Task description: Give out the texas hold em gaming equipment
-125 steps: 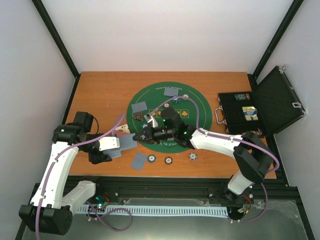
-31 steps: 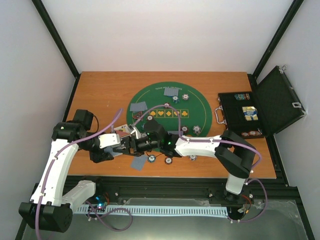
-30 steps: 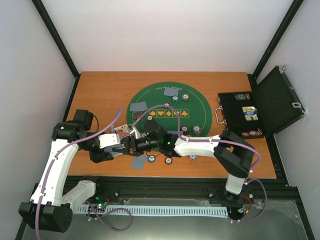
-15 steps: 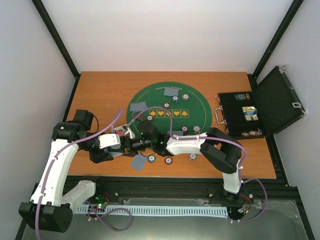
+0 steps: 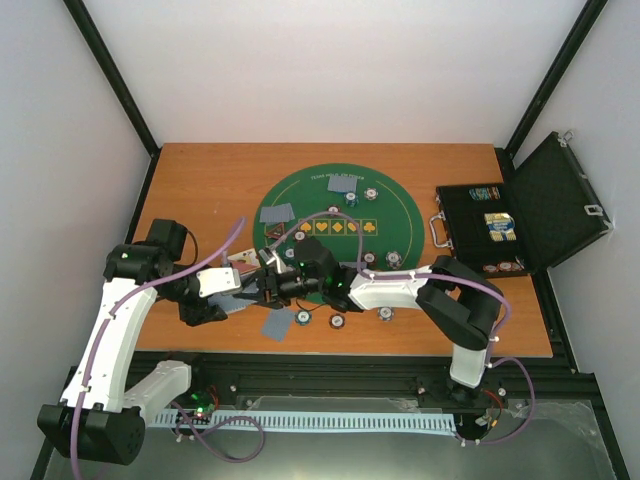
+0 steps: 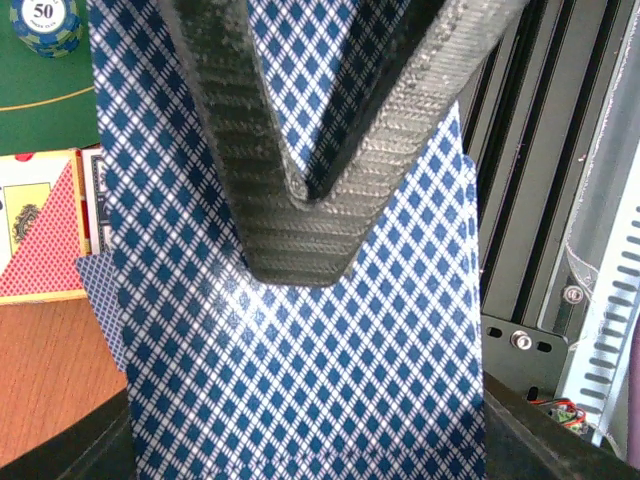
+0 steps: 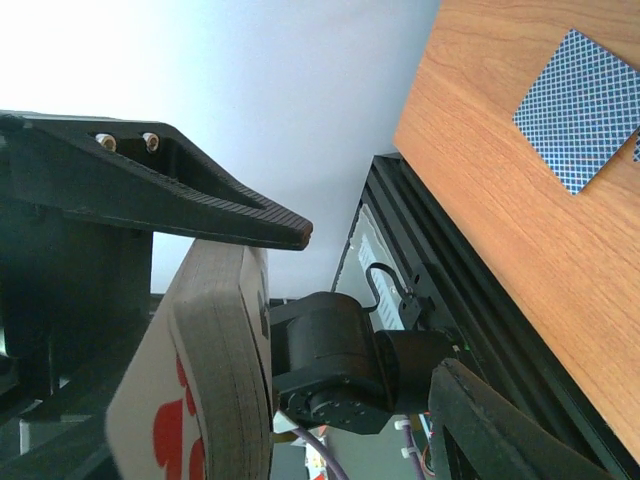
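My left gripper (image 5: 220,302) is shut on a deck of blue-diamond-backed playing cards (image 5: 249,277), held above the table's front left. In the left wrist view the top card (image 6: 300,350) fills the frame between my left gripper's (image 6: 300,435) fingers, and one of the right gripper's dark fingers (image 6: 300,230) lies across it. My right gripper (image 5: 268,285) meets the deck from the right. Its jaws stand open in the right wrist view (image 7: 372,305), the upper finger (image 7: 270,222) over the deck's (image 7: 215,370) edge and the lower one well clear.
A round green mat (image 5: 400,215) carries two cards (image 5: 277,213) and several poker chips (image 5: 394,260). One more card (image 5: 279,322) and three chips (image 5: 338,321) lie by the front edge. An open black case (image 5: 470,235) stands at the right. A cream and red piece (image 6: 40,235) lies beside the deck.
My right gripper has come left from the mat's lower edge to the deck, and its elbow has swung over the last second. The left arm has kept still with the deck.
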You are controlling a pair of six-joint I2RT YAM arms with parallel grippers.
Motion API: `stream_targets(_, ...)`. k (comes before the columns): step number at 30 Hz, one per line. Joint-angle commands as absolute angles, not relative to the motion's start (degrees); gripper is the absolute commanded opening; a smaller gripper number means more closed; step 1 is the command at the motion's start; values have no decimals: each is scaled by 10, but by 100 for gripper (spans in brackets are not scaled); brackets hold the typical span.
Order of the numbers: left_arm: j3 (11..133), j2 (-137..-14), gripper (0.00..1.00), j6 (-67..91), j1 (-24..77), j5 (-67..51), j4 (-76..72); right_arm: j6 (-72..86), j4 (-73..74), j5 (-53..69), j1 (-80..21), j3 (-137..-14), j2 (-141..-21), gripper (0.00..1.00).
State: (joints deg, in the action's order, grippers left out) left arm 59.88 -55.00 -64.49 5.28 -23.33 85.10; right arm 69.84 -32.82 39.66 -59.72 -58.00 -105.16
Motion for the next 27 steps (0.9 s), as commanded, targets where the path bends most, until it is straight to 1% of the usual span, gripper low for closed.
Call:
stream_targets(1, 630, -542, 1, -651, 55, -249, 859, 682, -284, 374, -587, -571, -1034, 56)
stream_targets(5, 626, -542, 1, -651, 55, -248, 856, 671, -259, 371, -586, -581, -1016, 42)
stream_targets(11, 622, -542, 1, -651, 55, -247, 854, 645, -215, 362, -581, -585, -984, 28)
stream_targets(21, 620, -542, 1, -651, 55, -245, 851, 596, -122, 349, -567, -608, -946, 10)
stream_targets(24, 617, -541, 1, -651, 55, -245, 850, 580, -91, 358, -545, -615, -937, 6)
stream_targets(27, 618, -542, 1, -650, 55, -244, 849, 560, -57, 375, -507, -625, -930, 4)
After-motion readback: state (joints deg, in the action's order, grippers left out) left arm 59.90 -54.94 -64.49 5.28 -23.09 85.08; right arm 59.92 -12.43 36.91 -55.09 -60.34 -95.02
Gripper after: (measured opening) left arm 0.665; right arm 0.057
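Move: The top card, already slid partly off the deck in the left gripper, has its middle about 2 cm to the right hand's left, 1 cm back and 2 cm above. From the left hand it is about 5 cm to the right and 2 cm up. Down on the table, some 17 cm below the right hand, a dealt card lies about 6 cm right and 1 cm ahead, the nearest chip stack 11 cm right and 3 ahead, and the card boxes 3 cm left and 13 ahead. Rising and drawing back to its right from the deck, the right hand closes its wide-open fingers almost shut and pinches the overhanging top card. It then speeds up to the right and forward, about 4 cm right, 3 cm forward and 3 cm up in all, the wrist turning some 10 degrees. The left hand holds the deck still. ##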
